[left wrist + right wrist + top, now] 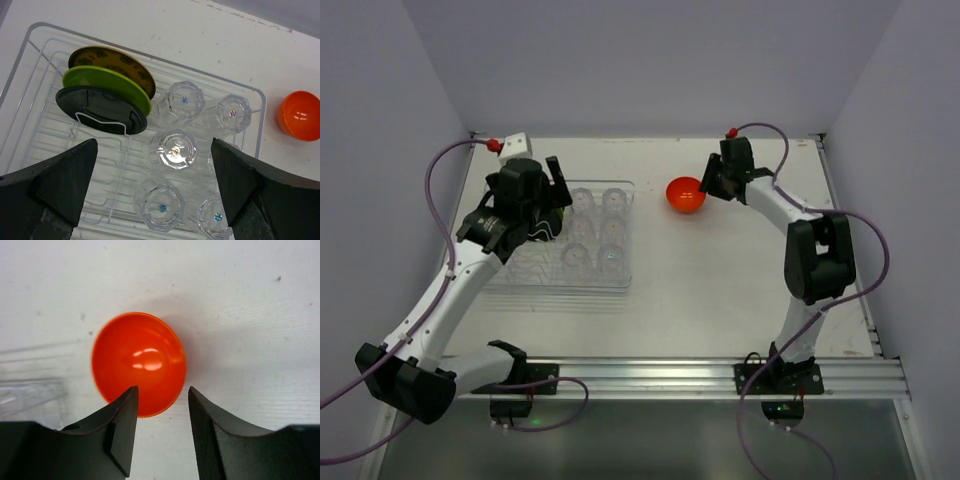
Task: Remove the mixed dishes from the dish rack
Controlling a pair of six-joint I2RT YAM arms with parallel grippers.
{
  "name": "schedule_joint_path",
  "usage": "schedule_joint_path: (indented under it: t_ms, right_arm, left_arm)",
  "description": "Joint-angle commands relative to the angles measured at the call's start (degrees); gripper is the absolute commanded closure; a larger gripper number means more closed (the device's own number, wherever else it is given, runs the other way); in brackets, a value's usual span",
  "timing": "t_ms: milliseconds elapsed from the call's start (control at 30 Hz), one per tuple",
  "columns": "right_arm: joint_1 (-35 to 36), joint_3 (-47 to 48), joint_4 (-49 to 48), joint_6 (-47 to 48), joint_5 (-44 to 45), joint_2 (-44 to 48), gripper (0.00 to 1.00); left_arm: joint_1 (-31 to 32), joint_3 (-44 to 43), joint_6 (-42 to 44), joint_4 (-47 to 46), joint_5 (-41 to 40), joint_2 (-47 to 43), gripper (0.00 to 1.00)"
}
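The clear dish rack [556,284] [31,56] sits on the left of the table. Three small plates stand on edge in it: black [100,112], lime-green [107,86] and a yellowish one with a dark rim [120,61]. Several clear glasses [598,228] [175,150] stand beside them. My left gripper [557,193] [154,145] hovers open above the rack, holding nothing. The orange bowl [686,195] [300,115] [139,362] rests on the table right of the rack. My right gripper [709,184] [162,390] is open just beside the bowl's rim, its fingers apart from it.
A white block with a red knob [515,145] sits on my left arm's wrist, above the rack. Purple cables [440,190] loop off both arms. An aluminium rail [650,375] runs along the near edge. White walls close in the table on three sides.
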State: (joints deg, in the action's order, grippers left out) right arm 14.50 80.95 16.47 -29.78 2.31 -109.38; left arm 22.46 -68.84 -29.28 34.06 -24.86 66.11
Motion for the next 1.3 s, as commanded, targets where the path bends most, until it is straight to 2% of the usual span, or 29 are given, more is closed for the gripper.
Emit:
schedule_joint_path:
  t_ms: [0, 100, 200, 233, 267, 333, 367, 400, 433, 500, 533, 567, 633, 667, 800, 1033, 1267]
  right_arm:
    - [0.0, 2.5, -0.8, 1.7, 1.6, 10.8, 0.52]
    - [0.0, 3.1, 0.8, 1.8, 0.3, 15.9, 0.45]
    - [-0.1, -1.6, 0.9, 1.1, -0.7, 23.6, 0.24]
    - [0.0, -5.2, 0.9, 0.8, -0.7, 26.0, 0.05]
    - [0.0, -7.2, 0.9, -1.1, -1.5, 28.3, 0.01]
    - [0.0, -13.7, 1.5, -2.4, -5.0, 35.9, 0.01]
    - [-0.1, -16.4, 1.3, -2.7, -7.6, 38.7, 0.01]
    - [-0.1, -19.8, -1.5, -4.5, -12.8, 41.9, 0.01]
    - [-0.1, -26.8, -3.6, -5.5, -15.7, 48.7, 0.01]
    - [-0.1, -32.9, -8.9, -7.6, -20.3, 55.4, 0.01]
    - [0.0, -37.7, -9.8, -8.2, -23.5, 58.5, 0.01]
    - [-0.1, -39.4, -10.0, -8.4, -24.5, 64.2, 0.01]
    - [-0.1, -43.7, -9.2, -9.3, -25.9, 69.3, 0.01]
    - [0.0, -44.6, -7.9, -9.1, -26.1, 73.5, 0.01]
    - [0.0, -47.6, -3.1, -6.9, -24.5, 79.9, 0.03]
    - [-0.1, -45.4, 3.5, -3.2, -23.3, 81.8, 0.03]
    - [0.0, -42.6, 6.6, -1.7, -23.7, 84.1, 0.03]
  left_arm:
    - [-0.6, -0.7, -6.7, 0.8, -3.8, 0.0, 0.00]
    - [-0.6, -2.2, -11.7, 4.9, -8.2, 0.9, 0.00]
    - [-0.7, -2.5, -17.8, 7.6, -10.4, 0.9, 0.00]
    - [-1.0, -2.2, -19.8, 8.7, -11.0, 0.9, 0.00]
    - [-1.3, -1.9, -23.7, 9.3, -10.7, 1.0, 0.00]
    - [-3.3, -1.1, -25.3, 7.7, -8.2, 0.9, 0.09]
    - [-4.3, 0.1, -26.2, 6.7, -4.4, 1.0, 0.12]
    - [-5.6, 0.7, -28.9, 6.0, -2.2, 1.0, 0.12]
    - [-8.7, 1.2, -30.8, 5.4, 0.0, 1.3, 0.12]
    - [-11.9, 3.2, -35.6, 4.3, 6.2, 2.0, 0.13]
    - [-14.2, 3.9, -37.2, 2.6, 7.8, 2.4, 0.19]
    - [-15.2, 4.7, -37.8, 1.0, 10.8, 3.1, 0.24]
    - [-16.7, 6.2, -40.1, -1.8, 12.7, 4.0, 0.25]
    - [-17.1, 6.5, -41.9, -2.4, 13.0, 5.3, 0.26]
    - [-17.9, 6.6, -45.0, -6.0, 13.6, 8.8, 0.29]
    - [-18.9, 5.6, -48.1, -5.3, 11.8, 12.2, 0.32]
    - [-20.8, 8.2, -50.1, -6.3, 11.0, 14.1, 0.43]
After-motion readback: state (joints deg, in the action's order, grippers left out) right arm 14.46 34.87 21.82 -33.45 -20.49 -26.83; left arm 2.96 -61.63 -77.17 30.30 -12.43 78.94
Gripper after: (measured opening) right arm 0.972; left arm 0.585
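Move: The front, dark plate of the leaning stack lies about 7 cm ahead of the left hand, 6 cm to its left and 18 cm below. The green plate leans just behind, some 2 cm farther out, and the middle glass of the nearest column stands about 3 cm ahead and 6 cm to the hand's right. For the right hand, the released orange bowl sits roughly 5 cm left, 1 cm back and 8 cm below; the rack's far right glass is some 25 cm left and 2 cm back. The left hand eases back a little, then sinks about 10 cm while drifting left and forward some 5 cm each, rolling its left side down by about 55 degrees and narrowing its wide-open fingers to a bit over half as it closes in on the upper left edges of the plates in the rack. The right hand, already clear above the orange bowl, shoots up, then swings back towards its own base well away from the bowl, opening its fingers fully and tipping them upward, with a slight sink before it slows. ##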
